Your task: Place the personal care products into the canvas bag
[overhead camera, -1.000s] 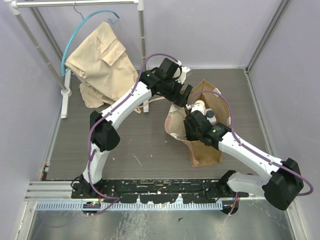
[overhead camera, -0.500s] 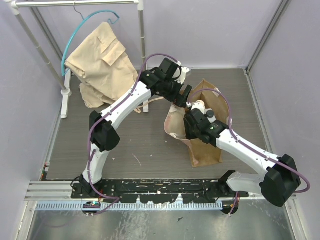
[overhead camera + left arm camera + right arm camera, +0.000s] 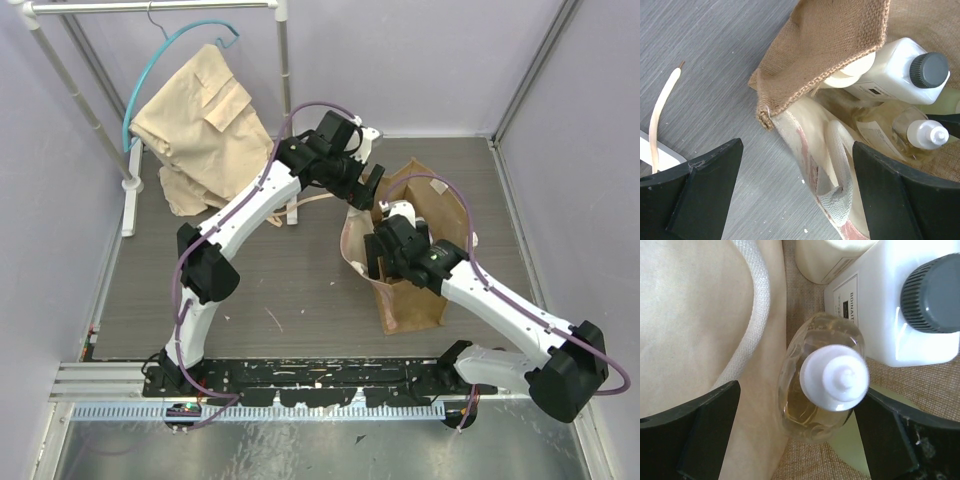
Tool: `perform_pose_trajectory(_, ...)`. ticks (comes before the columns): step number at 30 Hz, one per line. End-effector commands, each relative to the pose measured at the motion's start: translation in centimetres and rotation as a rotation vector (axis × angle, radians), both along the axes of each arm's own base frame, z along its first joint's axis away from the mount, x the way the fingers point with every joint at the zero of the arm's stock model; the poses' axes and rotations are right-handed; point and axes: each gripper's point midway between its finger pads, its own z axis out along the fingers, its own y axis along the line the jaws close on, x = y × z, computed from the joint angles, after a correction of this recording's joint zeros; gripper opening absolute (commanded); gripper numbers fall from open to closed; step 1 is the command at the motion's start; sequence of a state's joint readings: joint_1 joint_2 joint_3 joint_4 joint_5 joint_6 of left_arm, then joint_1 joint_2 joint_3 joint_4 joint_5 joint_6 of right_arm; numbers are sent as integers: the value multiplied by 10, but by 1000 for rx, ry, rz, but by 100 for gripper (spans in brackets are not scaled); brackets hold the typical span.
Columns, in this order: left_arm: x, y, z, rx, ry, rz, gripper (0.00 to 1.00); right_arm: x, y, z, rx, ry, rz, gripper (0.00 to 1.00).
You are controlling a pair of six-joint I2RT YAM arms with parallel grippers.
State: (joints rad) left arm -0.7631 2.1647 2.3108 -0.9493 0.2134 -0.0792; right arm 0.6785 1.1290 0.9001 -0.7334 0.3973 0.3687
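Observation:
The canvas bag (image 3: 425, 300) stands open at mid-right. In the right wrist view, inside it, I see the amber bottle with white cap (image 3: 832, 377), the white rectangular bottle with black cap (image 3: 890, 315), the cream bottle (image 3: 830, 257) and a patch of the green-yellow one (image 3: 865, 442). My right gripper (image 3: 800, 440) is open in the bag's mouth, its jaws either side of the amber bottle. My left gripper (image 3: 800, 200) is open over the bag's pale handle (image 3: 840, 165), beside the folded rim (image 3: 825, 55). The white bottle (image 3: 895, 70) and the amber bottle (image 3: 922, 137) show there too.
The beige garment (image 3: 200, 120) hangs on a teal hanger (image 3: 160, 55) from the white rack (image 3: 285, 80) at the back left. A pale strap (image 3: 660, 115) lies on the grey floor. Purple walls close in the sides and back.
The bag's pale left flap has drawn in closer to the bag. My right wrist has shifted slightly at the bag's mouth, and the left gripper has stayed in place.

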Motion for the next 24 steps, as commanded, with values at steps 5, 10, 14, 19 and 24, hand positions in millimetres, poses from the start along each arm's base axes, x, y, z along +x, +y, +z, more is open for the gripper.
perform_pose_trajectory(5, -6, 7, 47, -49, -66, 6, 98, 11, 1, 53, 37, -112, 4, 100)
perform_pose_trajectory(10, -15, 1, 75, -142, -72, -13, 98, 15, 0, 80, 46, -162, 8, 100)
perform_pose_trajectory(14, -24, 0, 104, -225, -88, -22, 98, 18, 1, 100, 52, -191, 13, 100)
perform_pose_trajectory(19, -33, 9, 131, -265, -120, -18, 98, 21, 1, 117, 58, -225, 24, 100)
perform_pose_trajectory(24, -39, 41, 136, -225, -141, 47, 98, 31, -3, 144, 24, -294, 28, 100)
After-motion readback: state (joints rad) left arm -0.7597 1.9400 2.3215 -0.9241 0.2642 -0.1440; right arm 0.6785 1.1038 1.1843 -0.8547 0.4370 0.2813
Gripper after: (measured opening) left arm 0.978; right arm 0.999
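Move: The amber bottle, already let go inside the bag, is about 6 cm below the right hand, 1 cm ahead and 1 cm to its right. The white bottle with the grey cap lies roughly 6 cm ahead and 4 right of that hand, the green bottle some 5 right and 1 back. From the left hand the amber bottle is about 10 cm back, 10 right and 10 below; the bag's left rim is 2 back, 4 right, 4 below. The amber bottle is left among the others as the open right hand draws almost straight up from it, about 10 cm, drifting a little forward while its fingers tip up some 10 degrees. The left hand, also open, climbs slowly from the bag's left rim, then fast, about 12 cm in all, easing back and slightly left late and tilting about 15 degrees. ##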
